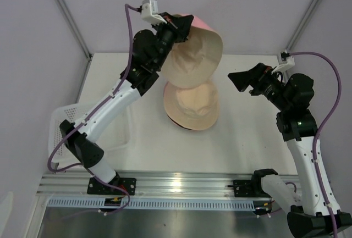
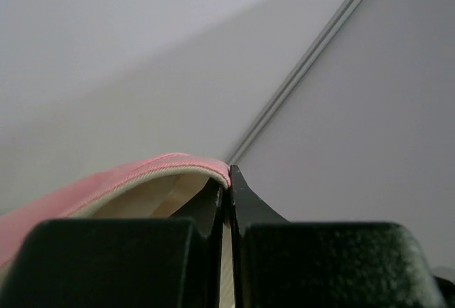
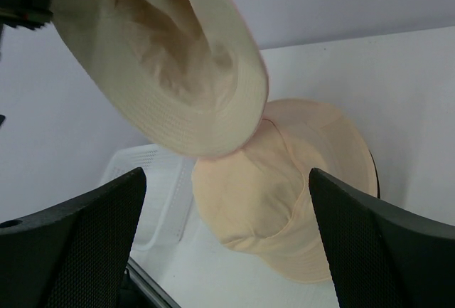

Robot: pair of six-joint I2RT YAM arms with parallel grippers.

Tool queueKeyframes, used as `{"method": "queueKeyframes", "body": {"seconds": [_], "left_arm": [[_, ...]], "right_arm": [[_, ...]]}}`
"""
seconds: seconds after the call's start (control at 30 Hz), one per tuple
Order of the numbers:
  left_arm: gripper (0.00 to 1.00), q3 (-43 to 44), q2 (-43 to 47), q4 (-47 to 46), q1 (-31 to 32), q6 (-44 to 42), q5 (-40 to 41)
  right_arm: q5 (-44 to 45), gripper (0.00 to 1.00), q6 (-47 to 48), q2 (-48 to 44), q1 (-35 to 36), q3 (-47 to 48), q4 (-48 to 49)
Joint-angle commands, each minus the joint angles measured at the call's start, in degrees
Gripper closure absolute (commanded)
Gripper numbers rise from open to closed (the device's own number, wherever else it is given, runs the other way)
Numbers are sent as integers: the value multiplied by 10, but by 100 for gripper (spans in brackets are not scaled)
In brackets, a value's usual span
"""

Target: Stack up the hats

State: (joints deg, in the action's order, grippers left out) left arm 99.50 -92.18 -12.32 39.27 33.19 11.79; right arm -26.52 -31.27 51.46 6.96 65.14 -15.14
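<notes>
My left gripper (image 1: pixel 179 25) is raised high at the back of the table, shut on the brim of a pink hat (image 1: pixel 195 51). The hat hangs tilted, its cream lining facing the camera. In the left wrist view the fingertips (image 2: pixel 229 180) pinch the pink brim edge (image 2: pixel 142 174). Below it a beige hat (image 1: pixel 191 106) lies crown up on the table, with a thin dark rim showing under its near edge. My right gripper (image 1: pixel 237 81) hovers open to the right of both hats, holding nothing. Its wrist view frames the beige hat (image 3: pixel 284 194) and the hanging hat (image 3: pixel 163 59).
A white perforated basket (image 1: pixel 63 120) sits at the table's left edge, partly under my left arm, and appears in the right wrist view (image 3: pixel 153 180). Grey walls close off the back and sides. A metal rail (image 1: pixel 176 186) runs along the near edge.
</notes>
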Motion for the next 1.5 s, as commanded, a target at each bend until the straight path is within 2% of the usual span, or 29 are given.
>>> {"method": "queueKeyframes", "body": {"seconds": [0.0,0.03,0.13,0.37,0.4,0.5,0.63,0.7,0.77,0.83,0.9,1.07,1.1,1.13,1.23,1.27,1.3,1.37,1.47], "left_arm": [[99,112,-11,-30,6,-109,54],[99,149,-17,-29,6,-130,57],[99,171,-39,-34,6,-210,67],[99,101,-56,-74,28,-356,113],[99,63,-55,-82,36,-377,114],[99,17,-49,-90,64,-418,132],[99,4,-50,-46,111,-423,158],[99,-12,-53,-47,148,-429,218],[99,-42,-65,-122,172,-470,318],[99,-49,-82,-169,196,-496,370],[99,-42,-106,-170,213,-525,410],[99,-42,-116,-147,244,-521,437],[99,-43,-117,-148,255,-519,468],[99,-43,-115,-147,260,-514,480],[99,-44,-98,-15,278,-392,479],[99,-35,-94,43,283,-275,467],[98,-27,-92,155,283,-218,452],[97,-20,-92,228,283,-93,428],[97,-24,-89,306,288,15,393]], "right_arm": [[7,0,15,2,-5,-4,-9],[8,1,16,6,-5,-4,-9],[10,1,12,13,-6,-6,-2],[27,1,-5,36,-15,-9,0],[30,1,-5,37,-18,-9,-4],[40,1,-11,36,-31,-12,-11],[53,1,-17,33,-41,-18,-19],[60,1,-18,30,-48,-24,-23],[60,1,-20,30,-54,-28,-27],[56,1,-23,28,-56,-34,-29],[59,1,-22,24,-57,-37,-35],[72,1,-20,16,-63,-50,-46],[75,1,-20,14,-64,-52,-46],[75,1,-22,14,-64,-53,-47],[76,0,-26,18,-64,-59,-45],[76,1,-31,21,-63,-60,-45],[74,0,-34,22,-80,-62,-44],[67,0,-36,26,-83,-62,-42],[66,1,-36,22,-85,-66,-40]]}}
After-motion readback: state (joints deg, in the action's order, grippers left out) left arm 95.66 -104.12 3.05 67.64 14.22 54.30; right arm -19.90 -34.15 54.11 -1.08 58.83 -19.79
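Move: The stack of hats on the table, beige one on top, lies nearly straight below the left hand: about level fore and aft, some 7 cm to its right and about 44 cm down. The white basket, now empty, is about 45 cm to the left hand's left, 14 cm back and 48 cm below it. From the open right hand, the stack lies some 12 cm ahead, 20 cm left and 31 cm down. Keep the pink hat's brim pinched in the left gripper. Fling it up about 9 cm with a little left, then bring it down some 30 cm towards the stack while carrying it right and back. Roll the wrist about 40 degrees, left side rising, to swing the hat over. Lower the open right gripper about 8 cm, drifting right and turning it slightly clockwise. ##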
